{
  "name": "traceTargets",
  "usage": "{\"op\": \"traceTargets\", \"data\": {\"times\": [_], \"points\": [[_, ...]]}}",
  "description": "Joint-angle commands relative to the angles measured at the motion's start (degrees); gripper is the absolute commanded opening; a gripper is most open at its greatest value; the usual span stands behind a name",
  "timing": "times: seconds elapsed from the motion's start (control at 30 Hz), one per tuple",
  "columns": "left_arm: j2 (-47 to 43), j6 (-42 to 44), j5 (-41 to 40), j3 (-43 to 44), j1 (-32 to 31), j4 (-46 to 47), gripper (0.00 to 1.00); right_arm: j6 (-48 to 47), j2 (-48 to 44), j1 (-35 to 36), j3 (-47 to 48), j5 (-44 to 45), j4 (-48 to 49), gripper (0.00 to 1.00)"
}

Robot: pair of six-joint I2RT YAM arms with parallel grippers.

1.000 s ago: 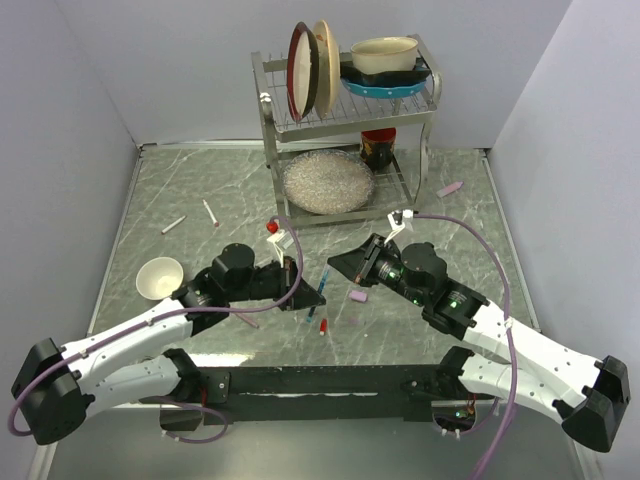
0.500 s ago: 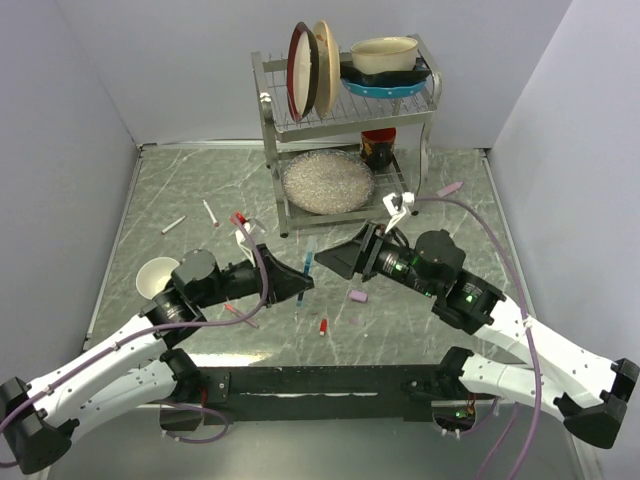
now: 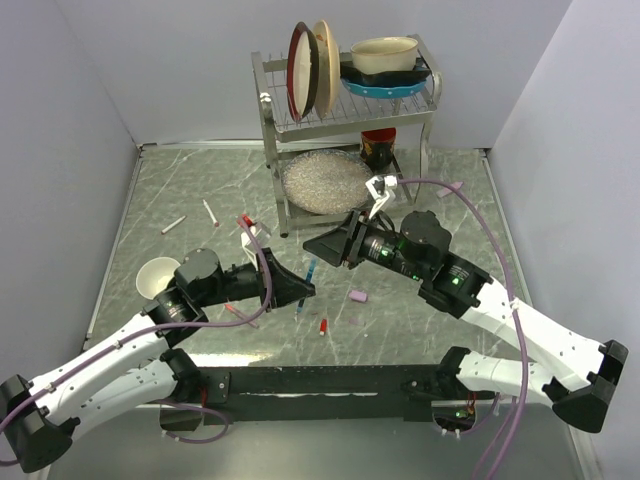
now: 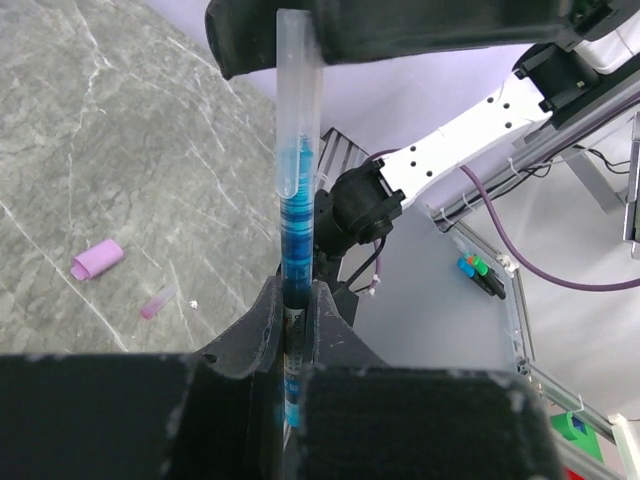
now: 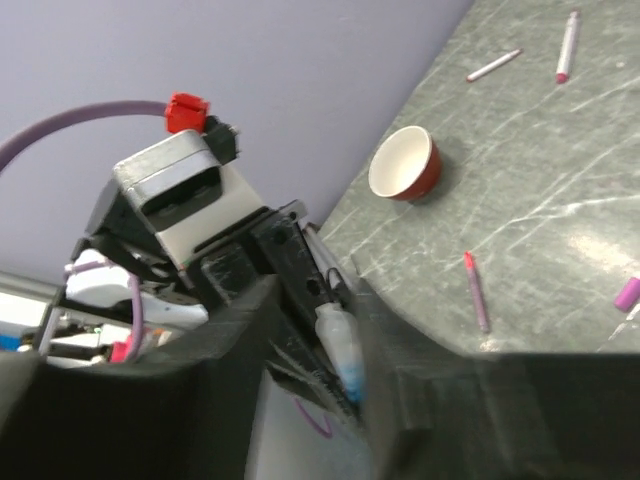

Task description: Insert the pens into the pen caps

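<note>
A dark blue pen (image 3: pixel 310 270) with a clear cap (image 4: pixel 297 100) on its upper end hangs above the table between both grippers. My left gripper (image 3: pixel 302 290) is shut on its lower barrel (image 4: pixel 293 200), which stands upright between the jaws (image 4: pixel 295 295). My right gripper (image 3: pixel 318 245) faces it from the right. In the right wrist view the clear cap (image 5: pixel 338 350) lies between the right gripper's (image 5: pixel 315 290) jaws, close to one finger with a gap to the other. A pale pink cap (image 3: pixel 357 296) and a red-tipped pen (image 3: pixel 322 326) lie on the table below.
A reddish-pink pen (image 3: pixel 240 315) lies near the left arm. Two white pens (image 3: pixel 173 225) (image 3: pixel 210 213) lie at the left, beyond a small bowl (image 3: pixel 158 277). A pale pink pen (image 3: pixel 448 188) lies at the far right. A dish rack (image 3: pixel 345 130) with plates stands at the back.
The left arm moved up, raising the blue pen. The right gripper moved leftward over the pen's capped end, and its jaws have parted from the cap.
</note>
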Motion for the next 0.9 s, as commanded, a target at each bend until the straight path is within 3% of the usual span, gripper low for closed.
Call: {"op": "traceTargets", "data": {"times": [0.0,0.2,0.23,0.53,0.87], "points": [[-0.9,-0.9,0.3,-0.4,0.0,3.1,0.01,-0.2,-0.7,0.7,0.1,-0.3,2.6,0.33],[0.0,-2.1,-1.0,0.3,0.0,5.0,0.01,0.5,-1.4,2.9,-5.7,-1.2,2.9,0.1],[0.7,-2.1,-1.4,0.6,0.0,5.1,0.01,0.5,-1.3,3.3,-6.4,-1.4,4.3,0.0],[4.4,-1.8,-13.3,5.1,0.7,4.7,0.01,3.5,-2.3,6.4,-13.7,-1.5,6.1,0.0],[8.4,-0.8,-14.6,11.0,8.2,4.1,0.01,4.6,-0.6,11.9,-18.0,0.5,5.8,0.0]]}}
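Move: The clear cap already sits partly over the top of the forward-leaning blue pen. Its middle is about 1 cm back from and 2 cm below the right hand, whose fingers stand open around it, and some 4 cm ahead of and 6 cm above the left hand gripping the pen. From the left hand, a red cap lies 24 cm below, 2 cm ahead and 1 cm right; at that level a purple cap lies 10 cm ahead, 10 cm right. The clear cap is pinched near its upper end as the right fingers close, then carried down about 6 cm and a little forward, the right hand turning some 10 degrees clockwise. The blue pen stays gripped by the left hand, which, after a slight rise, sinks about 4 cm, drifts forward 2 cm and tilts roughly 10 degrees, so the right hand closes on it along the pen by a centimetre or two. ##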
